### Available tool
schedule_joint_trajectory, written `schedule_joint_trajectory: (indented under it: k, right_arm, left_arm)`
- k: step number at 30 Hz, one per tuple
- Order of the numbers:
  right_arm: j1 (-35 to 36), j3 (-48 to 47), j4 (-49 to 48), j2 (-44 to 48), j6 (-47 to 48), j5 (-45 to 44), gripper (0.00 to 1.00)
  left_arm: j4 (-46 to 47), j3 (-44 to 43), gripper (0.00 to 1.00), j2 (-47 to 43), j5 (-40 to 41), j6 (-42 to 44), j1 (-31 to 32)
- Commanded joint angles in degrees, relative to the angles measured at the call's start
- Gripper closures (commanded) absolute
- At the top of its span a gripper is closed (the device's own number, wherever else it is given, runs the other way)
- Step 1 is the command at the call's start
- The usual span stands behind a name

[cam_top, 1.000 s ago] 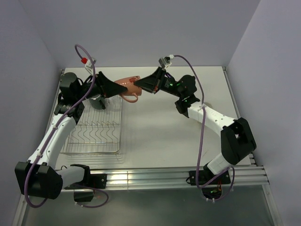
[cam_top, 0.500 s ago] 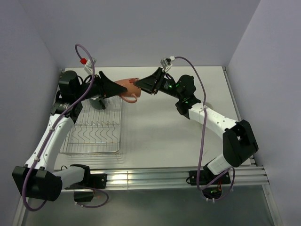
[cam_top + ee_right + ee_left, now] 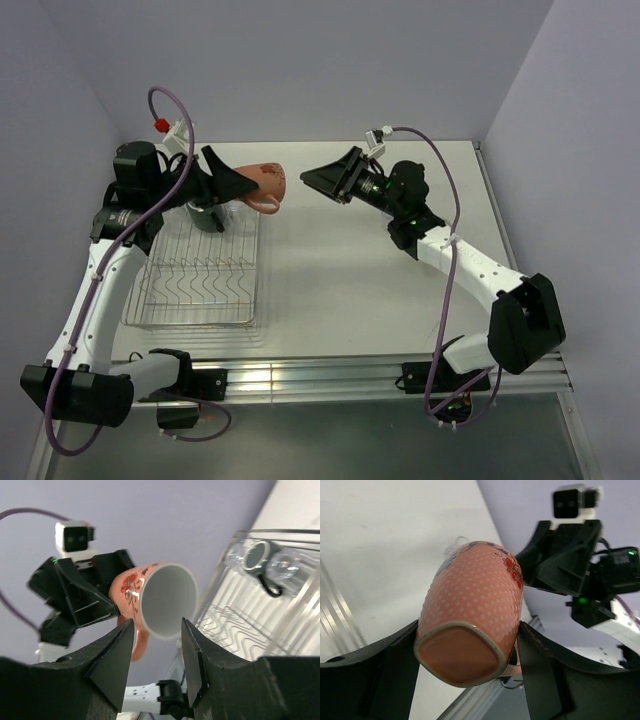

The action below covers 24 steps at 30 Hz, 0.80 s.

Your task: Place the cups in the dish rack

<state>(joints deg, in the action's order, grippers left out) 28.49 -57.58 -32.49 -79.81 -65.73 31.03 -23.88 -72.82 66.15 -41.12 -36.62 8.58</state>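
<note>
The orange mug (image 3: 265, 181), white inside with a red flower print, hangs on its side in the air above the dish rack's far right corner. My left gripper (image 3: 243, 184) is shut on the orange mug (image 3: 475, 600), its fingers (image 3: 395, 665) pressing the sides near the base. My right gripper (image 3: 312, 180) stands open a short way to the mug's right, apart from it. In the right wrist view the mug's mouth (image 3: 167, 600) faces the open right gripper (image 3: 156, 632). The dish rack (image 3: 200, 285) lies at the table's left.
A dark grey-green mug (image 3: 206, 216) sits at the rack's far end, seen upside down (image 3: 256, 555) between two clear tumblers (image 3: 283, 565) (image 3: 233, 558). The rack's wavy prongs (image 3: 240, 625) nearer me are bare. The table's right edge rail (image 3: 500, 230) runs beside the right arm.
My right gripper has opened, let go of the orange mug and drawn back to the right. The left gripper keeps the mug and has shifted slightly left.
</note>
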Motion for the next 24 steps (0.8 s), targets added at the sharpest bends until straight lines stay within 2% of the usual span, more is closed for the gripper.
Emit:
schedule_joint_trajectory:
  k: [1, 3, 4, 6, 7, 9, 10, 14, 24]
  right_arm:
    - [-1.1, -0.1, 7.5, 4.0, 5.7, -4.6, 0.50]
    - [-1.1, -0.8, 12.1, 4.7, 9.4, -8.1, 0.50]
    - [-1.1, -1.6, 16.6, 5.4, 10.6, -9.5, 0.50]
    - [-1.1, -2.0, 21.5, 5.8, 13.3, -12.6, 0.50]
    - [-1.2, -2.4, 22.8, 6.0, 14.0, -13.4, 0.49]
    - [-1.1, -2.7, 24.8, 5.9, 16.0, -14.8, 0.49]
    - [-1.2, -3.1, 26.2, 5.6, 16.4, -15.5, 0.49]
    - [-1.1, -4.4, 28.6, 3.6, 18.5, -15.6, 0.49]
    - [-1.2, -4.1, 30.7, 1.9, 22.5, -14.3, 0.49]
  left_arm:
    - [-8.3, -6.2, 1.00, -1.0, 10.5, 5.9, -0.7]
    - [-15.4, -8.8, 1.00, -0.8, 16.0, 8.7, -1.0]
    - [-17.5, -9.5, 1.00, -0.6, 22.2, 9.6, -1.1]
    - [-22.6, -10.9, 1.00, -0.3, 28.8, 11.3, -1.5]
    - [-23.9, -11.1, 1.00, -0.1, 34.7, 11.7, -1.5]
    - [-26.7, -11.1, 1.00, 0.2, 39.1, 12.6, -1.7]
    - [-27.2, -10.8, 1.00, 0.3, 44.1, 12.6, -1.8]
    - [-27.7, -7.2, 1.00, 1.2, 52.9, 11.6, -4.3]
    - [-24.6, -1.4, 1.00, 5.9, 52.5, 10.2, -11.9]
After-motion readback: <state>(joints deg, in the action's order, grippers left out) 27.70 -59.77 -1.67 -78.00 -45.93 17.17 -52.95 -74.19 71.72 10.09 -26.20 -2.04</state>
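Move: The free spot I want lies near the rack's left side, about 21 cm to my left hand's left, 9 cm farther out and 29 cm below it. From that hand the dark green mug is roughly 14 cm left and 16 cm ahead, with one glass about 8 cm to the mug's right and another some 9 cm to its left, all level with it. From my empty right hand the spot is about 37 cm left, 7 cm ahead and 29 cm down. I swing the pink mug some 20 cm to the left over the rack with my left hand, sinking about 14 cm as I go and barely reaching forward. My wrist turns through roughly 65 degrees, so the mouth goes from facing right to facing forward and down; my fingers keep their grip round the base end. My empty right hand, still half open, sinks about 10 cm and draws slightly right, rolling its left side down. ##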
